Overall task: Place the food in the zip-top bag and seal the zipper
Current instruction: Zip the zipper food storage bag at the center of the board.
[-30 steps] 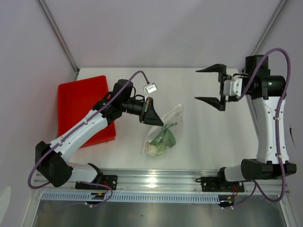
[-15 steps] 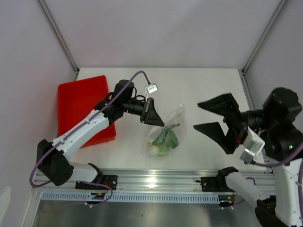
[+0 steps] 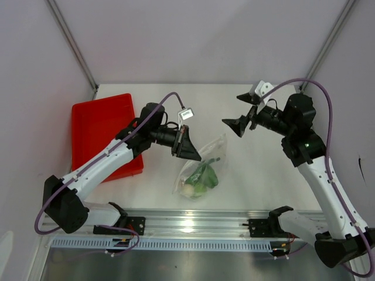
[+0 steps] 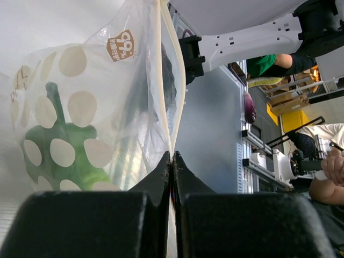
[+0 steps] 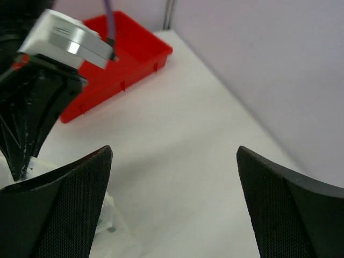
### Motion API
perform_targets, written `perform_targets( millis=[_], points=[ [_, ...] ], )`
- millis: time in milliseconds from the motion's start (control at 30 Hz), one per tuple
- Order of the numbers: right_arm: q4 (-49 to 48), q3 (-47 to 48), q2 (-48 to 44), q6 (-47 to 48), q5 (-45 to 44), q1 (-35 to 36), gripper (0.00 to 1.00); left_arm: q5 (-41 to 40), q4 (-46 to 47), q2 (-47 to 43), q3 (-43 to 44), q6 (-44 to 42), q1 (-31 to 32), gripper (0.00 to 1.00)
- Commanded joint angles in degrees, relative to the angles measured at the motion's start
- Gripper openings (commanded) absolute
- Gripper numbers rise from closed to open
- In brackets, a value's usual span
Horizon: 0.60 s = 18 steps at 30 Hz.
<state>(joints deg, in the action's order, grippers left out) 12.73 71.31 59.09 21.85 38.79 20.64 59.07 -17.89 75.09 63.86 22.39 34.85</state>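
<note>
The clear zip-top bag (image 3: 205, 163) hangs over mid-table, its lower part holding the food (image 3: 201, 177): green pepper pieces and a pale ball. My left gripper (image 3: 194, 154) is shut on the bag's upper left edge. In the left wrist view the jaws (image 4: 172, 157) are pressed together on the zipper (image 4: 165, 75), with a green pepper (image 4: 64, 161) showing through the dotted plastic. My right gripper (image 3: 238, 111) hangs open to the right of and behind the bag, pointing left, nothing between its fingers (image 5: 64, 199). A corner of the bag (image 5: 105, 214) peeks in by the left finger.
A red tray (image 3: 96, 126) sits at the left of the table, under the left arm; it also shows in the right wrist view as a red tray (image 5: 129, 51). Grey walls close in the back and sides. A metal rail (image 3: 193, 222) runs along the near edge.
The right arm has turned its open gripper, which still points left. The left gripper and bag have barely shifted.
</note>
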Motion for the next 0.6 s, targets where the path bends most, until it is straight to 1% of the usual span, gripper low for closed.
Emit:
perform_targets(
  millis=[0, 33, 67, 133, 167, 200, 233, 267, 333, 400, 433, 500, 533, 567],
  points=[
    [8.1, 3.6, 1.0, -19.0, -6.4, -4.3, 0.99, 1.2, -1.8, -1.6, 1.5, -2.8, -0.4, 0.01],
    [8.8, 3.7, 1.6, -21.4, -3.7, -8.1, 0.99, 1.2, -2.2, -1.5, 1.7, -3.1, -0.4, 0.01],
    [9.0, 3.7, 2.3, -27.6, -2.3, -9.9, 0.99, 1.3, -2.7, -1.4, 1.8, -3.3, -0.4, 0.01],
    [9.9, 3.2, 3.9, -36.6, -1.2, -13.3, 0.99, 1.6, -3.4, -1.3, 1.9, -3.9, -0.4, 0.01],
    [10.8, 2.3, 4.3, -40.2, 2.7, -14.6, 0.99, 1.8, -3.5, -1.2, 2.0, -4.0, -0.5, 0.01],
    [7.0, 0.8, 4.4, -39.7, 8.2, -15.3, 0.99, 1.8, -3.6, -1.2, 2.0, -4.1, -0.5, 0.01],
    [5.1, -2.5, 4.0, -41.8, 10.2, -15.7, 0.99, 2.4, -3.5, -1.2, 2.0, -4.3, -0.5, 0.01],
    [0.4, -4.5, 1.8, -42.4, 9.6, -15.9, 0.99, 2.5, -3.7, -1.1, 2.2, -4.5, -0.5, 0.01],
    [-5.0, -9.1, -1.8, -43.6, 8.2, -15.9, 0.99, 2.4, -4.3, -0.8, 2.8, -4.8, -0.5, 0.01],
    [-11.9, -14.6, -4.8, -46.3, 11.7, -16.2, 0.99, 3.5, -4.6, -0.7, 3.1, -5.4, -0.6, 0.01],
    [-14.8, -15.8, -6.0, -47.7, 13.7, -16.1, 0.99, 4.3, -4.7, -0.4, 3.4, -5.6, -0.7, 0.00],
    [-19.1, -19.0, -6.5, -50.6, 20.0, -14.7, 0.99, 7.2, -4.8, 0.1, 4.3, -6.6, -0.9, 0.01],
    [-19.1, -19.7, -6.5, -50.5, 21.4, -13.7, 0.97, 8.2, -5.4, 0.8, 5.0, -7.0, -0.9, 0.01],
    [-18.9, -20.1, -6.6, -50.1, 23.7, -11.2, 0.92, 9.4, -5.8, 1.3, 5.2, -8.1, -0.9, 0.01]
  ],
)
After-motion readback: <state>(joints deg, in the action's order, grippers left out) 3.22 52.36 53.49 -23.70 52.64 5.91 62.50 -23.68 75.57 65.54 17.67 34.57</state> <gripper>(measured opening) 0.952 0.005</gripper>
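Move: From the right hand, the free stretch of the bag's zipper lies about 7 cm back, 6 cm to the left and 13 cm below. The left fingertips pinching the zipper are roughly 11 cm back, 10 cm left and 14 cm below that right hand; the green pepper in the bag is about 8 cm back, 8 cm left and 28 cm down. From the left hand, that free zipper stretch is some 4 cm ahead, 4 cm right and about level. Nothing touches the right hand as it comes down about 8 cm towards the zipper, first swinging forward and to the right, then cutting back and slightly left. Its wrist rolls some 50 degrees about the fingers' own line, clockwise seen from behind the hand, with the fingers kept wide. The left fingers keep their pinch on the zipper and drift back barely 1 cm. ##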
